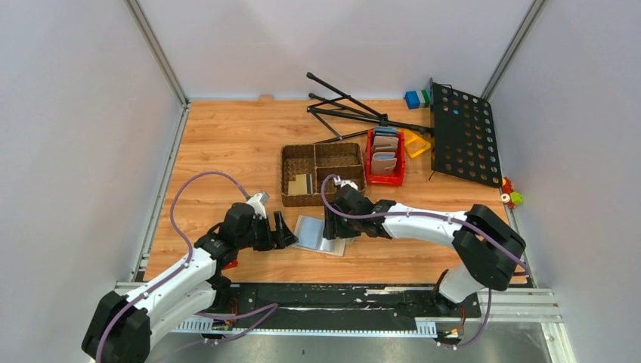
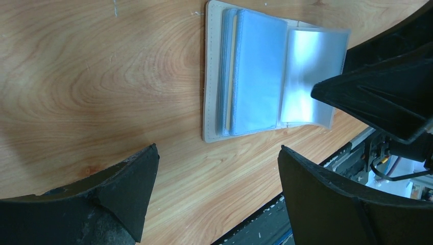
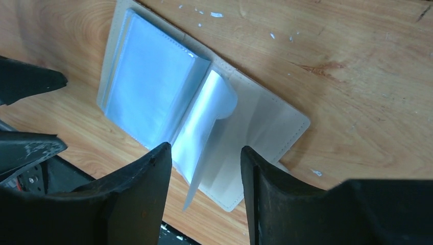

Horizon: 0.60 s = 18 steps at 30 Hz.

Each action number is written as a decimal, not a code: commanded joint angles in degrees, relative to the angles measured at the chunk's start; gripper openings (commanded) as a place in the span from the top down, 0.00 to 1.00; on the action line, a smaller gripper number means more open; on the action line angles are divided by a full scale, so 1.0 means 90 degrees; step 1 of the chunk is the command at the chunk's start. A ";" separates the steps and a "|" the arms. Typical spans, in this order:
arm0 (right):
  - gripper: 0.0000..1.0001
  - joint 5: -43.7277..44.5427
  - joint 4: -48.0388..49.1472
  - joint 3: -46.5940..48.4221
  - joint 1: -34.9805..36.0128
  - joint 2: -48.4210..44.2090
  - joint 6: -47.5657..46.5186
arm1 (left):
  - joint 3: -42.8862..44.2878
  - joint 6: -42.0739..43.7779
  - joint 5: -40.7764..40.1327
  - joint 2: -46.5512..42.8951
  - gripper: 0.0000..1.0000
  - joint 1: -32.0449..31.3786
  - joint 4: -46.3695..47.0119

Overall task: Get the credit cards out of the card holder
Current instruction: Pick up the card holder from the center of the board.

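The card holder (image 1: 321, 235) lies open and flat on the wood between the two grippers, its beige cover (image 3: 265, 127) down and its pale blue sleeves (image 2: 255, 71) facing up. One clear sleeve (image 3: 204, 120) stands up from the spine. My right gripper (image 3: 205, 148) hovers open over it, a finger on either side of that sleeve and not pinching it. My left gripper (image 2: 218, 149) stands wide open and empty over bare wood just short of the holder's edge. A thin tan edge (image 2: 234, 61) shows between the sleeves. Tan and pale credit cards (image 1: 300, 185) lie in the basket.
A brown woven basket (image 1: 321, 160) with compartments stands just behind the holder. To its right are a red bin (image 1: 385, 175) holding other wallets, a folded black stand (image 1: 355, 113) and a black perforated panel (image 1: 465, 132). The table's metal front edge (image 1: 340, 291) runs close below the holder.
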 commanded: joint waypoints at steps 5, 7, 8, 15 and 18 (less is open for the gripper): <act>0.61 -0.0257 0.0503 0.0363 -0.0045 0.0567 0.0150 | 0.0161 0.0036 -0.0067 -0.0040 0.08 -0.0026 0.0056; 0.79 -0.0302 0.0571 0.0356 -0.0061 0.0552 0.0122 | 0.0143 0.0031 -0.0055 -0.0040 0.08 -0.0026 0.0089; 0.91 -0.0351 0.0634 0.0334 -0.0069 0.0515 0.0085 | 0.0131 0.0026 -0.0050 -0.0036 0.08 -0.0023 0.0113; 1.00 -0.1040 0.1387 -0.0120 -0.0084 -0.0453 -0.0507 | -0.0044 -0.0131 0.0201 -0.0070 0.06 -0.0026 0.0575; 1.00 -0.1263 0.1522 -0.0299 -0.0084 -0.0940 -0.0607 | -0.0189 -0.0286 0.0409 -0.0209 0.05 -0.0026 0.0968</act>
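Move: The open card holder lies just beneath my half-open right fingers: its middle is about 2 cm to their left, some 1 cm ahead and 3 cm down, with the loose clear page between the tips. The wicker basket's middle is roughly 15 cm ahead of that hand and 1 cm left; the red tray is about 19 cm ahead and 13 cm right. From my left hand the holder is about 7 cm right, 1 cm ahead and 3 cm down. I sink my right hand a short way, a centimetre or two, onto the open holder and shut the fingers fully, pinching its right part near the fold. Then, still pinching, I bring the hand up about 3.5 cm and leftward, some 2.5 cm left in all, rolling it about 10 degrees so its left side rises. ##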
